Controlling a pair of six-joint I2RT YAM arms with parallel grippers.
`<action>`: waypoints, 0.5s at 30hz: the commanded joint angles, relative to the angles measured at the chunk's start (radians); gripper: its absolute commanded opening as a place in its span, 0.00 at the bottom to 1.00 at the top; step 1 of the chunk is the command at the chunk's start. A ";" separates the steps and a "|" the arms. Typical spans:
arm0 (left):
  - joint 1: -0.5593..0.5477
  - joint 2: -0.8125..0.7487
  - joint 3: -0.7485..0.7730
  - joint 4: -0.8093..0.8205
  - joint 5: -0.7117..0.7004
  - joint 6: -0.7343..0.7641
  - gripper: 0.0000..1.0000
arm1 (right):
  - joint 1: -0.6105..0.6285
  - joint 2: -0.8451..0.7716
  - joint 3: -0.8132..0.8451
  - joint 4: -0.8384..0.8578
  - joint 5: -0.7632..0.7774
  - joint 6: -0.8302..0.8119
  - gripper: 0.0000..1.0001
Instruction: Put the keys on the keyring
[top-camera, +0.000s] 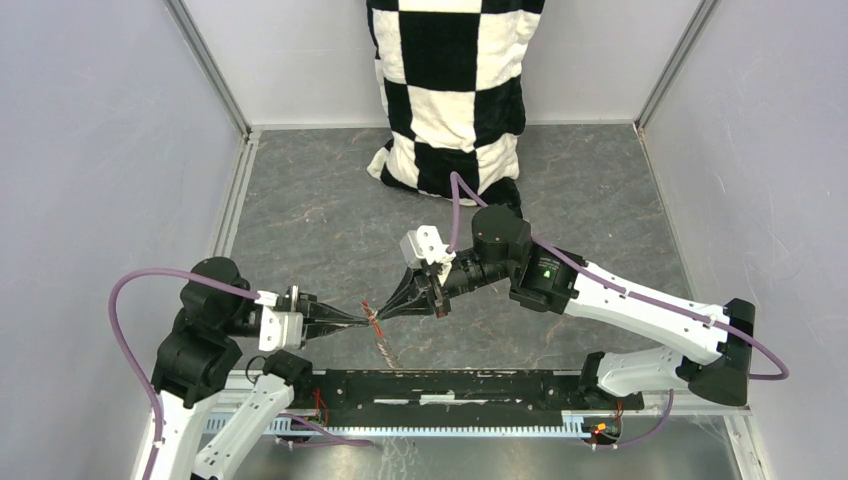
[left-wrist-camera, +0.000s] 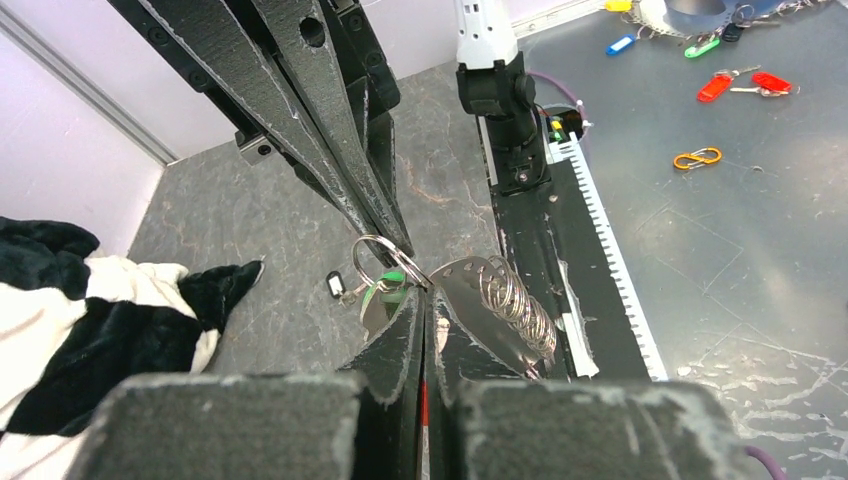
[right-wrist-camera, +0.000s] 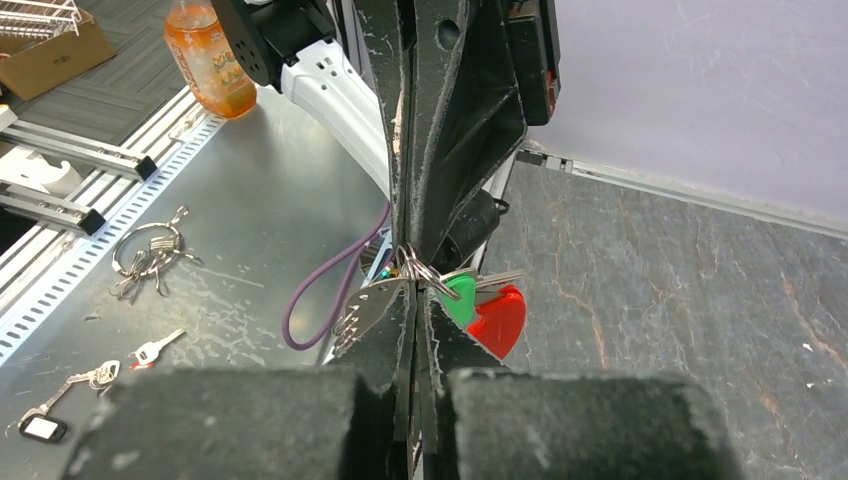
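Note:
Both grippers meet tip to tip over the near middle of the table. The left gripper (top-camera: 362, 316) (left-wrist-camera: 425, 292) is shut on the keyring, and a red sliver shows between its fingers. The keyring's silvery ring (left-wrist-camera: 375, 262) (right-wrist-camera: 420, 268) sticks out at the tips, and its red tag (right-wrist-camera: 497, 320) (top-camera: 384, 345) hangs below. The green-headed key (left-wrist-camera: 392, 285) (right-wrist-camera: 460, 300) hangs at the ring. The right gripper (top-camera: 385, 310) (right-wrist-camera: 415, 285) is shut, pinching the ring from the other side. The black-tagged key (left-wrist-camera: 336, 285) lies on the table beneath.
A black-and-white checkered cloth (top-camera: 455, 90) (left-wrist-camera: 90, 310) stands at the back. A shiny perforated plate (left-wrist-camera: 500, 300) (right-wrist-camera: 365, 310) shows beside the fingertips. The black rail (top-camera: 450, 385) runs along the near edge. Beyond it lie loose tagged keys (left-wrist-camera: 715, 85), an orange carabiner (left-wrist-camera: 697, 158) and a bottle (right-wrist-camera: 205, 55).

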 joint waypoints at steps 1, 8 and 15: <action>-0.002 -0.007 -0.010 0.032 -0.033 0.047 0.02 | 0.002 -0.022 0.043 -0.018 0.009 0.032 0.01; -0.002 -0.006 -0.004 0.034 -0.034 0.021 0.18 | 0.003 -0.022 0.058 -0.040 0.021 0.054 0.01; -0.002 0.050 0.101 -0.130 -0.046 0.111 0.52 | 0.002 -0.009 0.150 -0.241 0.091 -0.043 0.01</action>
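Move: At the tip of the left hand, about 2 cm to its right and 1 cm ahead, are the joined rings, which the right fingers also pinch, some 1 cm to the left of their own hand point. From the left hand, the metal plate hangs about 3 cm back, 3 cm right and 4 cm below. The green tag is roughly 2 cm ahead, 3 cm right and 2 cm below, while the coiled rings are about 5 cm back, 4 cm right and 4 cm below. Letting go at the rings and plate edge, the left fingers spread from shut to about half open while that hand stays almost in place, inching forward about half a centimetre. The right fingers keep their pinch on the rings as that hand eases a little to its right, away from the left hand, and down, its fingertips dipping some 5 degrees. ##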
